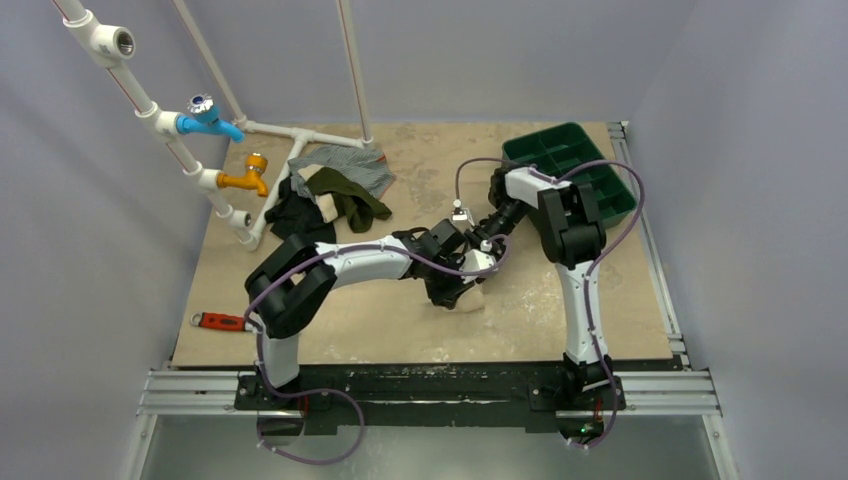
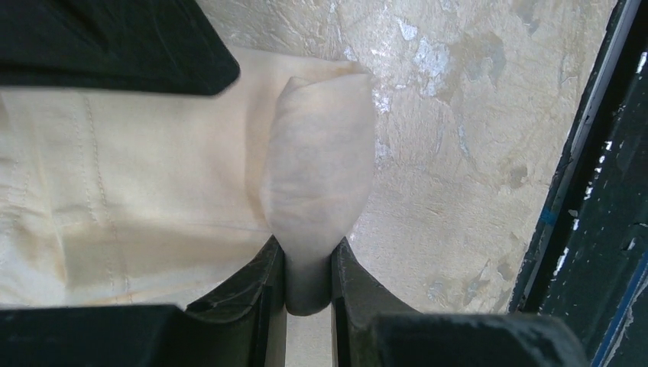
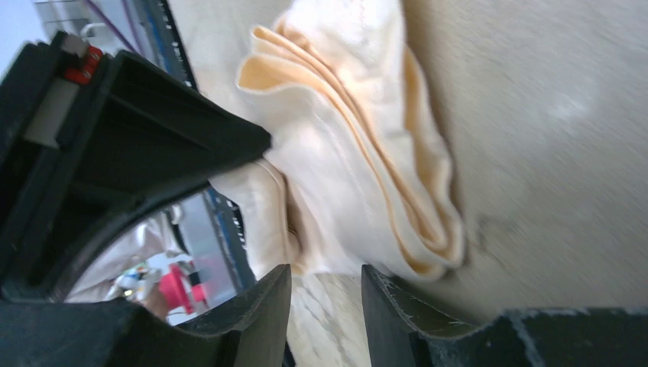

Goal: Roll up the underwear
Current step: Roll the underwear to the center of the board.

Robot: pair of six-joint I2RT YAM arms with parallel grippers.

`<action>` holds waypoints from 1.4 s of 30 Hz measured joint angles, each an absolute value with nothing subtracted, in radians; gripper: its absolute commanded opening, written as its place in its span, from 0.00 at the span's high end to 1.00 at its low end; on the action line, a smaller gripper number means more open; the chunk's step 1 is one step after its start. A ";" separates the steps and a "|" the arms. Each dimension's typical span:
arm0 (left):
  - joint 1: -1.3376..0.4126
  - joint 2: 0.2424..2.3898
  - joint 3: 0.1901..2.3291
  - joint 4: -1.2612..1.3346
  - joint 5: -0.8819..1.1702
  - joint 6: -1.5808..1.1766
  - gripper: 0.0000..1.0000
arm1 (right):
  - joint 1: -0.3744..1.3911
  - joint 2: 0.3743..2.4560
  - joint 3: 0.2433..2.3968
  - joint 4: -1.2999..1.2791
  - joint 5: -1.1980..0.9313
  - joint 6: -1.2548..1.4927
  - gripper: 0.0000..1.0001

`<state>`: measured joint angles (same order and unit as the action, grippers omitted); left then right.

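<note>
The underwear (image 2: 153,191) is a pale beige-peach cloth lying on the table, one end folded into a thick roll. My left gripper (image 2: 308,264) is shut on that rolled fold, which is pinched between its black fingers. In the top view the left gripper (image 1: 447,288) hides most of the underwear (image 1: 468,303). My right gripper (image 3: 326,271) is open, its fingertips just short of the layered edge of the underwear (image 3: 359,153), with bare table between them. It sits close behind the left one, right gripper (image 1: 476,262).
A green tray (image 1: 575,165) stands at the back right. An olive-green garment (image 1: 352,198) and a grey striped garment (image 1: 350,165) lie piled by the white pipe frame (image 1: 262,130) with its taps. A red wrench (image 1: 220,321) lies front left. The dark table rail (image 2: 581,191) runs nearby.
</note>
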<state>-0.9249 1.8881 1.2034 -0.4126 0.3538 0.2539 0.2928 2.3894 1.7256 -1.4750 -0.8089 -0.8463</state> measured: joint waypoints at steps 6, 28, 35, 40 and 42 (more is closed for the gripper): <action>-0.879 1.916 1.234 -0.442 0.434 0.246 1.00 | 0.223 2.305 1.681 -1.401 -0.766 -0.881 0.62; -0.664 2.247 1.551 -0.838 0.950 0.193 1.00 | 0.189 1.817 1.324 -1.051 -0.768 -0.776 0.62; -0.632 2.362 1.650 -0.997 1.051 0.177 1.00 | 0.226 1.651 1.150 -0.914 -0.725 -0.746 0.59; -0.614 2.406 1.680 -1.056 1.089 0.164 1.00 | 0.358 1.535 1.055 -0.794 -0.625 -0.705 0.55; -0.608 2.417 1.682 -1.071 1.101 0.156 1.00 | 0.430 1.501 1.027 -0.749 -0.581 -0.690 0.54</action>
<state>-0.6083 2.4168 1.6825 -1.0714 1.1011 0.1562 0.4297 1.5005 1.0267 -0.7486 -0.5808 -0.6903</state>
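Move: Pinched at its near-left edge by the left fingers, the underwear has its middle about 2 cm ahead of the left hand and 4 cm to its right, at roughly finger height; the clothes pile lies some 24 cm ahead of that hand and 26 cm to its left. From the right hand the underwear's middle is around 4 cm back and 5 cm left, a touch lower, with the green box about 23 cm ahead and 21 cm right. Keeping its pinch on the underwear, the left hand tips over almost on the spot, its fingers swinging some 60 degrees from steeply down to point back at the base while it eases 2 cm left. The right hand, fingers partly open and empty, draws forward and right away from the underwear, rises about 6 cm, then comes back and left above the board, its fingers tilting to point down and left. ##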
